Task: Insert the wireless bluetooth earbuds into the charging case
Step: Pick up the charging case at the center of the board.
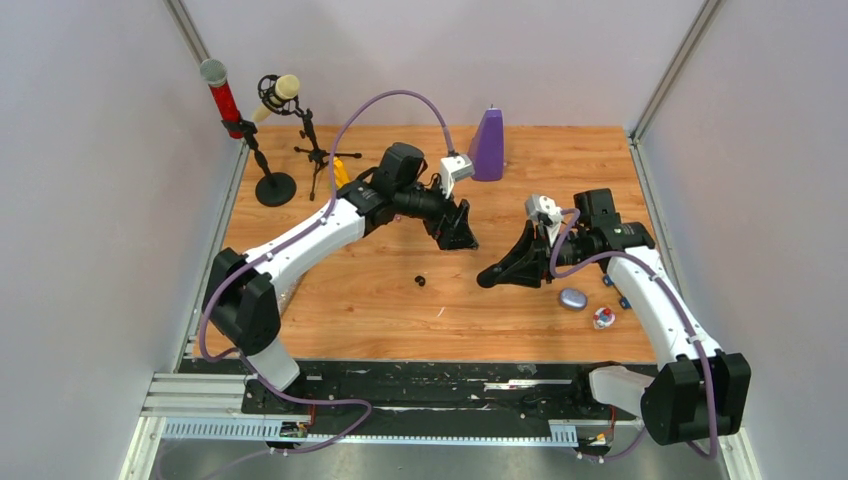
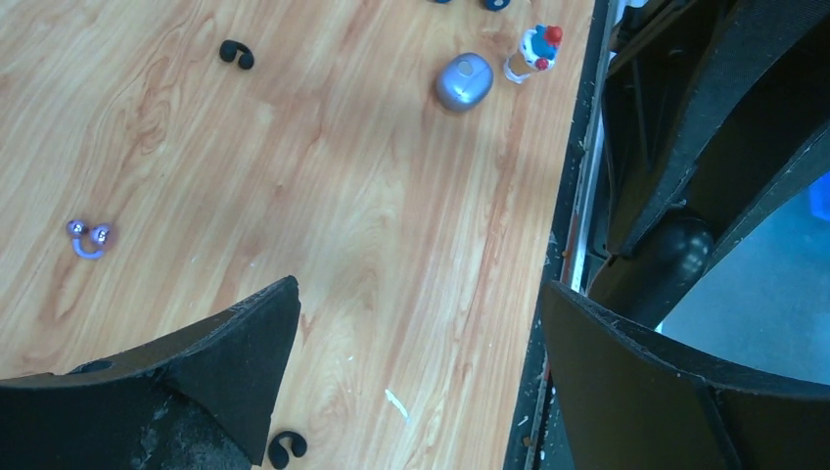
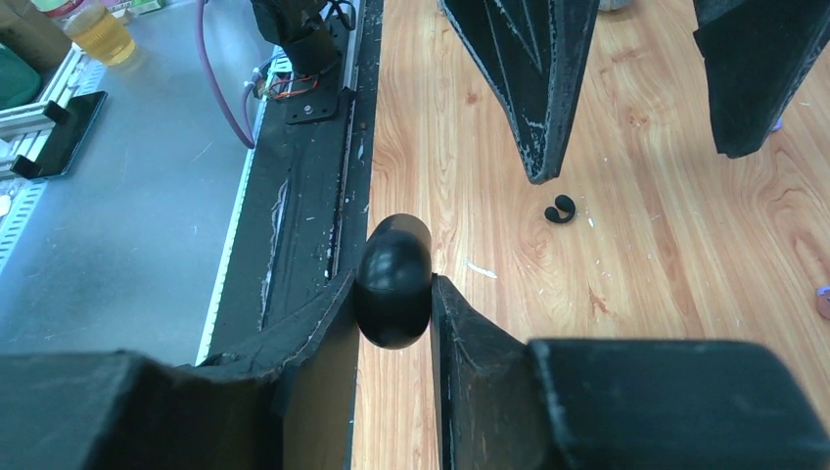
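My right gripper (image 3: 394, 286) is shut on a glossy black oval charging case (image 3: 394, 274), held above the table's middle; the case also shows in the left wrist view (image 2: 677, 257). One black earbud (image 3: 560, 208) lies on the wood just beyond it, below my left gripper (image 1: 458, 232). That gripper hangs open and empty over the table's middle (image 2: 419, 294). A second black earbud (image 2: 236, 53) and a pale purple earbud (image 2: 88, 238) lie farther off. A closed pale purple case (image 1: 572, 298) rests by the right arm.
A small red, white and blue toy (image 1: 603, 318) stands next to the purple case. A purple cone (image 1: 487, 146) is at the back, and two microphones on stands (image 1: 272, 180) are at the back left. A black rail (image 3: 303, 206) borders the wooden table's near edge.
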Robot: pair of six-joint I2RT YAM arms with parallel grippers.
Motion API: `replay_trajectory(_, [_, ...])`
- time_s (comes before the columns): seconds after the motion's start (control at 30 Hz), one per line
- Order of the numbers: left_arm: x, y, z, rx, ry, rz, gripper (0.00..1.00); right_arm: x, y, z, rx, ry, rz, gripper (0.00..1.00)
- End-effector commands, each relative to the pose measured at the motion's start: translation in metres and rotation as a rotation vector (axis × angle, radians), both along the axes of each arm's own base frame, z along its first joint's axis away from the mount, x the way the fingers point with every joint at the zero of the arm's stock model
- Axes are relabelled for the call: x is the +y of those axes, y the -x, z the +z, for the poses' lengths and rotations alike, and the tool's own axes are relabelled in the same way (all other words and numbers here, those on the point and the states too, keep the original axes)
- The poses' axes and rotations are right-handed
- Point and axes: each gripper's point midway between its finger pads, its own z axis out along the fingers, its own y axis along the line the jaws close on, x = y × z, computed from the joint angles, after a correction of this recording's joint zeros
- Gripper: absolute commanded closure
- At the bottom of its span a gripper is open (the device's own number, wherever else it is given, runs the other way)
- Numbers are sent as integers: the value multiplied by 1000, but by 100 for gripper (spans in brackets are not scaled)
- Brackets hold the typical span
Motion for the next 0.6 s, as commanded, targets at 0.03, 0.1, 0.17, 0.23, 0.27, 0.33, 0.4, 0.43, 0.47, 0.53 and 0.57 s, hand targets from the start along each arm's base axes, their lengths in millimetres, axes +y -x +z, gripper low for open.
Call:
replay_trajectory(0.03, [3, 4, 31, -70, 80, -9, 0, 4, -4, 10, -20, -42, 29, 100])
replay_trajectory(0.1, [3, 19, 34, -58, 106, -85, 0, 5, -7, 9, 6, -40, 26, 100])
replay_trajectory(0.17, [1, 32, 37, -44, 128, -153, 0, 5, -9, 9, 28, -43, 27, 100])
replay_trajectory(0.23, [0, 45, 36, -31, 134, -206, 0, 6, -10, 12, 48, -52, 29, 100])
replay_trajectory(0.27, [0, 49, 32, -40, 123, -232, 0, 6, -10, 13, 53, -56, 31, 100])
replay_trajectory(0.33, [-3, 63, 26, -40, 110, -294, 0, 7, -10, 16, 59, -63, 32, 100])
replay_trajectory(0.4, [-7, 73, 20, -42, 95, -338, 0, 6, -9, 19, 64, -72, 33, 100])
replay_trajectory(0.43, [-10, 77, 16, -46, 89, -358, 0, 6, -9, 21, 67, -77, 33, 100])
replay_trajectory(0.47, [-12, 82, 13, -41, 76, -368, 0, 6, -9, 22, 66, -80, 31, 100])
replay_trajectory(0.53, [-14, 86, 9, -41, 62, -390, 0, 5, -8, 24, 64, -86, 29, 100])
replay_trajectory(0.57, [-16, 85, 9, -46, 60, -396, 0, 4, -8, 24, 64, -89, 27, 100])
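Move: The charging case, held out by the right fingers, lies about 8 cm back and 4 cm to the right of the open left hand, roughly level with it. From the left hand, the black earbuds lie on the table about 4 cm ahead, 7 cm to the left and 20 cm below, and the purple earbuds about 18 cm ahead, 2 cm to the right and as low. The case sticks out some 2 cm to the left of the right hand point. Back towards the charging case the left hand swings, about 7 cm, gathering speed after a brief pause, turning nearly 20 degrees clockwise with its fingers still wide open and pointing right and down; it arcs up about a centimetre and sinks again. The right hand keeps its pinch on the case almost in place, dipping a centimetre and coming back while rolling slightly. ##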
